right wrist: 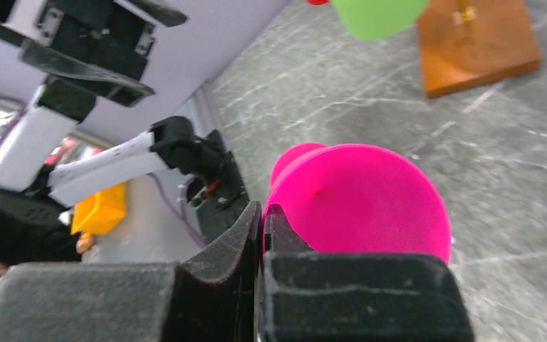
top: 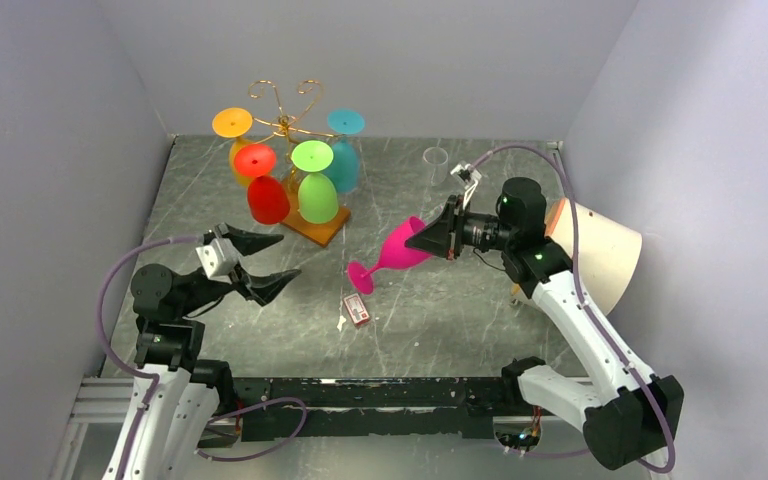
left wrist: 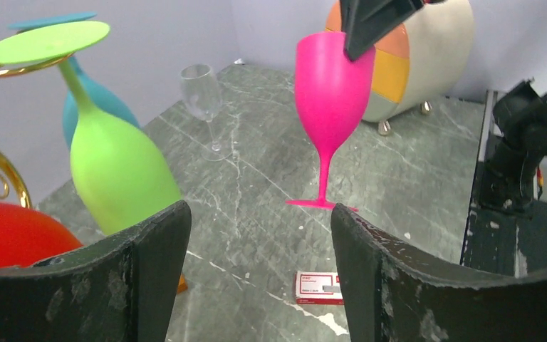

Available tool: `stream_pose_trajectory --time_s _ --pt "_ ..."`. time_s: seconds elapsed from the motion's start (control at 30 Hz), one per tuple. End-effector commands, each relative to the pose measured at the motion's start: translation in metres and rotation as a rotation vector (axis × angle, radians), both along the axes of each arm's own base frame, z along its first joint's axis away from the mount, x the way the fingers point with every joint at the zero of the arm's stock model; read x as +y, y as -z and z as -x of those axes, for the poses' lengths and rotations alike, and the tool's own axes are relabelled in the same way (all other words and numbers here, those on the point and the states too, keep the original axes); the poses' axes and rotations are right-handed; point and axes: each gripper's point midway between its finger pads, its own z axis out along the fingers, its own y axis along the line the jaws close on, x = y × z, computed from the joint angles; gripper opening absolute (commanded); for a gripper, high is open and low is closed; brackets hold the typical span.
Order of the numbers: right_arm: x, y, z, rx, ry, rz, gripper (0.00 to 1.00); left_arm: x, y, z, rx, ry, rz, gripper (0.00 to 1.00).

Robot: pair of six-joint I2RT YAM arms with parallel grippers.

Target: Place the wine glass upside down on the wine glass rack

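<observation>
My right gripper is shut on the rim of a pink wine glass, one finger inside the bowl and one outside. The glass hangs tilted above the table, foot toward the lower left; it also shows in the left wrist view and the right wrist view. The gold wire wine glass rack on its brown wooden base stands at the back left. Orange, red, green and teal glasses hang upside down on it. My left gripper is open and empty, just in front of the rack.
A clear wine glass stands upright at the back of the table, also in the left wrist view. A small red and white box lies near the table's middle. A cream, lampshade-like object sits at the right edge.
</observation>
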Motion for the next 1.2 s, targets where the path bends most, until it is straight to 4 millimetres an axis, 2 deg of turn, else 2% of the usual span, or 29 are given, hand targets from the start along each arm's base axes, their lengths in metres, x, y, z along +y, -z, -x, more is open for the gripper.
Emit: stream_pose_trajectory --time_s 0.0,0.23,0.33,0.47,0.57,0.87,1.17 --pt "0.013 -0.037 0.034 -0.041 -0.193 -0.152 0.0 -0.01 -0.001 0.017 -0.171 0.13 -0.104 0.76" --pt "0.028 -0.056 0.056 -0.023 -0.314 -0.255 0.0 -0.021 0.009 0.03 -0.261 0.279 -0.188 0.79" --pt "0.042 -0.062 0.063 -0.029 -0.353 -0.254 0.0 -0.025 0.01 0.039 -0.323 0.339 -0.217 0.81" --pt "0.063 -0.068 0.076 -0.035 -0.413 -0.244 0.0 -0.029 0.016 0.054 -0.367 0.431 -0.241 0.77" --pt "0.067 -0.073 0.076 -0.045 -0.403 -0.251 0.0 -0.032 0.022 0.063 -0.382 0.484 -0.251 0.76" --pt "0.069 -0.078 0.057 -0.09 -0.333 -0.172 0.0 -0.034 0.027 0.068 -0.418 0.505 -0.287 0.78" --pt "0.066 -0.092 0.06 -0.127 -0.33 -0.177 0.0 -0.035 0.032 0.064 -0.414 0.495 -0.301 0.77"
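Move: The right hand already holds the pink wine glass by its rim, foot hanging down and left; the left gripper it is taken to lies about 24 cm left, 3 cm back and roughly level. From the left hand, the pink glass's middle is some 19 cm right, 3 cm ahead and 7 cm lower; the green glass hangs about 16 cm ahead, 5 cm right, and the red one 15 cm ahead, 6 cm left, both slightly lower. The small red box lies 12 cm right, 1 cm ahead and 25 cm down. Still pinching the pink glass's rim, the right hand carries it left, back and up towards the open left gripper, turning some 20 degrees counter-clockwise, then eases a little forward while still rising, about 8 cm up in all. The left hand, fingers kept wide open, draws back about 6 cm, sinks and shifts right, rolling and swinging clockwise until its fingers point straight right at the glass's foot. ##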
